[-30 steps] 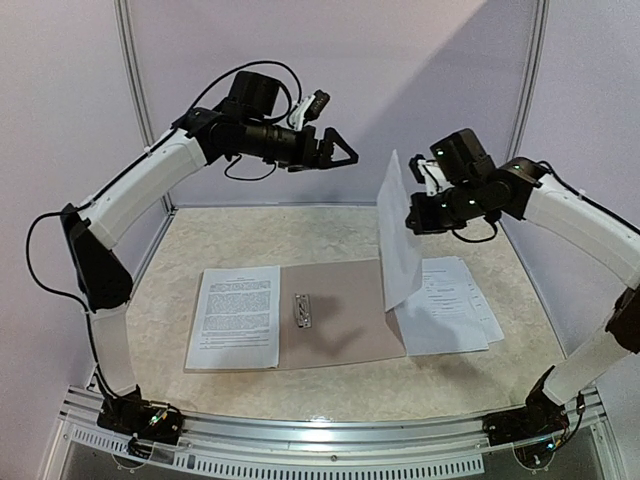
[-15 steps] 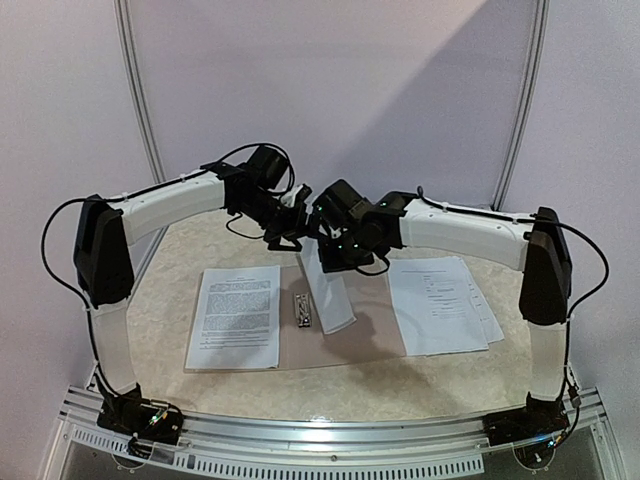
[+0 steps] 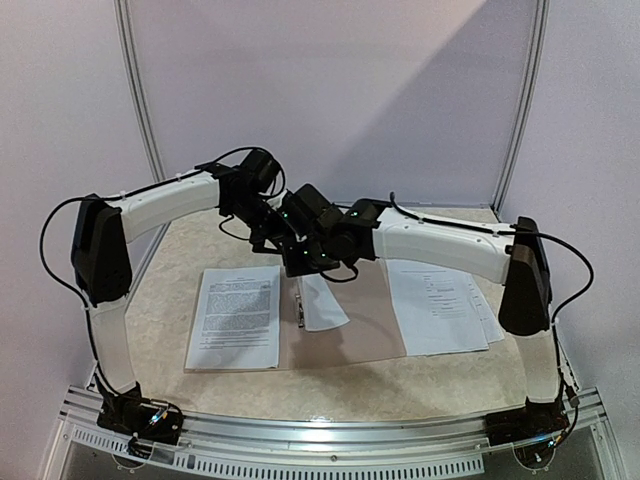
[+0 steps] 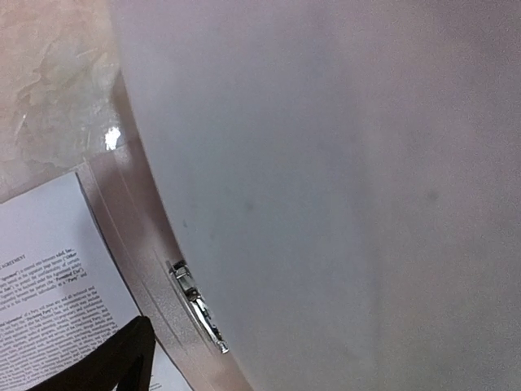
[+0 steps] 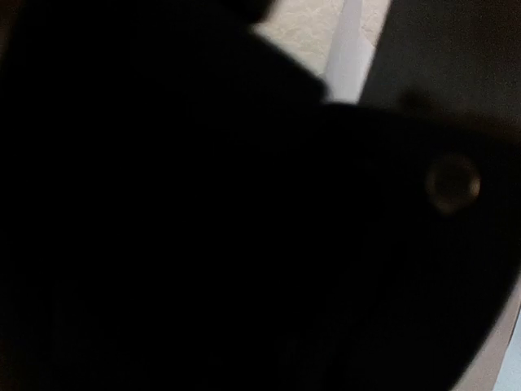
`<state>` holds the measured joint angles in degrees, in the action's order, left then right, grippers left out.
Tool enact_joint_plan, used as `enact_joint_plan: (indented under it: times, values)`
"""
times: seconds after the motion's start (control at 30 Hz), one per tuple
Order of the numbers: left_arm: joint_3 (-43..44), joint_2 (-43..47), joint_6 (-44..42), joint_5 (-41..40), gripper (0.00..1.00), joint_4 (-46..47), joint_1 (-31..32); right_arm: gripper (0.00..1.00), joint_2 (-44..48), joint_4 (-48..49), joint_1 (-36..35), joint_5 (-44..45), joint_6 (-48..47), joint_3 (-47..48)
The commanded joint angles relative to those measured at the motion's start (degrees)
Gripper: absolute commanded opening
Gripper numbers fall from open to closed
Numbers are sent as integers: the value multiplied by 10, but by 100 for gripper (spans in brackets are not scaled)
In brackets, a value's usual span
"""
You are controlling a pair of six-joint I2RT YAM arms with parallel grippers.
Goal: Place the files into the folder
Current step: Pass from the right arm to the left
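The brown folder (image 3: 365, 322) lies open on the table, its metal clip (image 4: 195, 303) on the spine. One printed file (image 3: 235, 316) rests on its left flap. Low over the folder's middle, my right gripper (image 3: 306, 262) is shut on a white sheet (image 3: 324, 302) that hangs down beside the clip. That sheet's blank side (image 4: 350, 187) fills the left wrist view. My left gripper (image 3: 272, 238) hovers open just behind and left of the right one, with one dark finger (image 4: 106, 362) showing. The right wrist view is blocked and dark.
More files (image 3: 440, 305) lie stacked on the table right of the folder. The two wrists are crowded close together above the folder's spine. A metal rail (image 3: 330, 435) runs along the near table edge.
The right arm swung from high right down to the left, carrying the sheet to the clip. The left arm dropped from high up to just behind it.
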<state>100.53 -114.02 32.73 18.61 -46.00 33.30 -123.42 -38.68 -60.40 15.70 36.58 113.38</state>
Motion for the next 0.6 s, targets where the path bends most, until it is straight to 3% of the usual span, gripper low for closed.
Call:
enact_joint_plan:
  times: [0.0,0.1,0.23,0.3,0.37,0.57]
  values:
    - [-10,8,-4,-23,84,-25,-12,0,-41,-3,-6,-10,-4,38]
    - [-21,9,-7,-31,61,-35,-19,0,-46,1,-6,-5,-1,38]
    - [-35,12,-16,-30,15,-42,-27,0,-50,8,-6,-8,2,39]
    - [-37,13,-23,-29,0,-47,-27,0,-52,11,-5,-12,1,39]
    - [-33,14,-36,-27,0,-55,-27,1,-53,18,-6,-26,-3,37]
    - [-7,19,-142,-27,0,-105,-27,37,13,112,0,-100,-44,-57]
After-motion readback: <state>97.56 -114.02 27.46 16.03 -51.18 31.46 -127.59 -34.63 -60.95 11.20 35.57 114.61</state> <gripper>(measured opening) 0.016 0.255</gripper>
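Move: The loose file sheet hangs from the right fingers, its middle about 6 cm back, 5 cm right and 9 cm below the open left hand. The folder's metal clip is some 7 cm back, 3 cm right and 14 cm below the left hand; the filed stack is about 14 cm left and 9 cm back, 15 cm below. From the right hand, the left fingers are roughly 5 cm ahead, 2 cm left and 2 cm lower. The sheet changes hands in the air above the folder: while both hands drift together to the left and down, about 4 cm each, the left fingers go from wide open to fully shut on its upper part beside the right gripper. With those closed, the right fingers, which held the sheet until then, begin to part, ending about a quarter open. ##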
